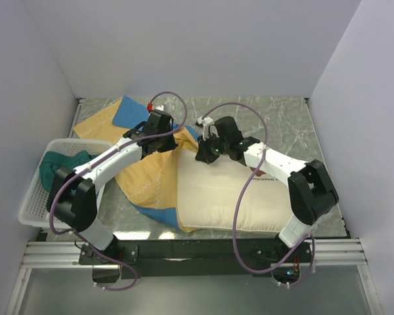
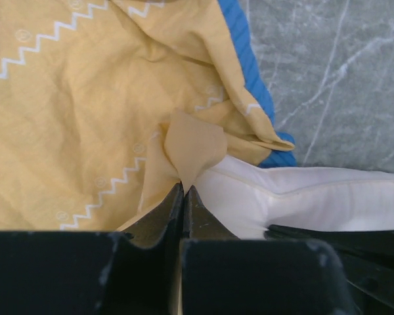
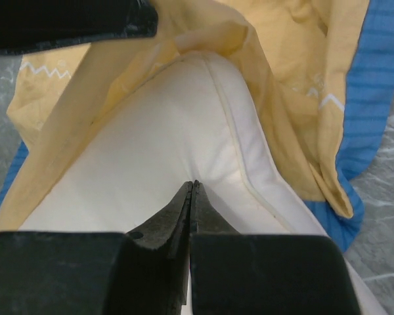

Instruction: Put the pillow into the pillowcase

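The cream-white pillow [image 1: 226, 197] lies near the front of the table, its far left corner tucked under the pillowcase [image 1: 148, 174], which shows mustard yellow with a blue edge. My left gripper [image 2: 184, 189] is shut on a pinched fold of the yellow pillowcase cloth [image 2: 190, 147], right beside the pillow [image 2: 302, 197]. My right gripper [image 3: 194, 185] is shut, its tips pinching the white cloth near the pillow's far left corner. The pillowcase rim [image 3: 249, 59] drapes over the pillow's corner.
A white basket [image 1: 33, 197] holding a dark teal cloth [image 1: 59, 164] stands at the table's left edge. Grey marble table surface [image 1: 282, 125] shows behind and to the right. White walls close in three sides.
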`<state>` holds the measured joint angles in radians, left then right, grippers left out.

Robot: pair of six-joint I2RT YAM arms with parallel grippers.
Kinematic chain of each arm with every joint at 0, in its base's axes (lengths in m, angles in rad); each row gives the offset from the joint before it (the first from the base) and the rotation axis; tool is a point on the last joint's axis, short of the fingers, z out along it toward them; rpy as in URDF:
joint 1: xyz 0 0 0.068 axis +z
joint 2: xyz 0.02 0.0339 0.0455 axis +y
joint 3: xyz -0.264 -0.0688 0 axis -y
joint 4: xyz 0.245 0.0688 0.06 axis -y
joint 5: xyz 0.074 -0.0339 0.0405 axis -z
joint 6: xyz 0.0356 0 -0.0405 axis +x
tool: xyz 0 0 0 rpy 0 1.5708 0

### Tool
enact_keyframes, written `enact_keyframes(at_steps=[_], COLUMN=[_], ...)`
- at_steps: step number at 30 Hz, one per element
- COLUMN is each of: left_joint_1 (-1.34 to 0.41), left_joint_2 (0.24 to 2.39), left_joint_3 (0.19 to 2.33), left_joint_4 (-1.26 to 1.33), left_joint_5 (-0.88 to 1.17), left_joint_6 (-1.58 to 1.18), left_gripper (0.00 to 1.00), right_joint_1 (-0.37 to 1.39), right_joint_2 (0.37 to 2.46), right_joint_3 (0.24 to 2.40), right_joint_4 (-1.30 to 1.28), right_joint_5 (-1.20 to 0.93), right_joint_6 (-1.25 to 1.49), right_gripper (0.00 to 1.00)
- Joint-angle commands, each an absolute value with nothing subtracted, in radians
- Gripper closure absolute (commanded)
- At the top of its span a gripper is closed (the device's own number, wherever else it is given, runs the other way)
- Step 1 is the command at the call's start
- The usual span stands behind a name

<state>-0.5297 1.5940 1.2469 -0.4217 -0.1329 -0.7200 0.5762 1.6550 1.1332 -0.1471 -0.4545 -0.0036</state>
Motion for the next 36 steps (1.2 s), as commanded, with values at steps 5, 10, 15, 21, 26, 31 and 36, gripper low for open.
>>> enact_keyframes(at_steps=[5, 10, 15, 21, 26, 31, 36], left_joint_1=[-0.567, -0.609, -0.618, -0.627, -0.652, -0.675, -0.709], left_joint_2=[1.537, 1.456, 1.353, 1.315, 1.373, 1.342, 1.177], left_joint_3=[1.261, 1.223, 1.167, 1.129, 1.121, 1.060, 0.957], left_joint_4=[-0.284, -0.272, -0.285, -0.336, -0.377, -0.365, -0.439], left_joint_5=[0.015, 0.044, 0.084, 0.083, 0.074, -0.032, -0.267], left_joint_6=[-0.683, -0.673, -0.683, -0.689, -0.681, -0.733, -0.817], left_gripper=[0.96, 0.95, 0.93, 0.88, 0.86, 0.52, 0.30], right_joint_1=[0.600, 0.580, 0.523, 0.472, 0.442, 0.419, 0.419], right_joint_2=[1.689, 1.756, 1.738, 1.701, 1.654, 1.678, 1.649], right_joint_3=[1.242, 1.370, 1.382, 1.387, 1.315, 1.309, 1.259], right_joint_4=[-0.126, -0.158, -0.078, -0.040, 0.026, 0.015, 0.009], right_joint_5=[-0.445, -0.296, -0.215, -0.141, -0.089, -0.164, -0.164], right_joint_6=[0.100, 0.187, 0.336, 0.434, 0.505, 0.506, 0.447], right_gripper=[1.00, 1.00, 1.00, 1.00, 1.00, 1.00, 1.00])
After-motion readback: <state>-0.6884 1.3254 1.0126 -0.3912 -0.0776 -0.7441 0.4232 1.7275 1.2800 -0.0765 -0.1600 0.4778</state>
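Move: The left fingers still pinch the yellow pillowcase mouth. The near part of the mouth edge they go for next lies about 15 cm back towards the base, hardly any to the right and some 8 cm lower, with the pillow's middle about 16 cm back and 20 cm to the right. The right fingers, shut on the pillow's end at the mouth, have the case's far mouth corner about 10 cm ahead and 6 cm left, and the pillow's middle 12 cm back and 7 cm right. Keep the right gripper shut on the pillow's end and draw it forward about 11 cm, then also to the right, rising slightly while the hand turns some 35 degrees clockwise. Meanwhile bring the left gripper back about 9 cm and a little right, arching up over the near mouth edge and down again; let go of the pillowcase and open wide on the way down. ##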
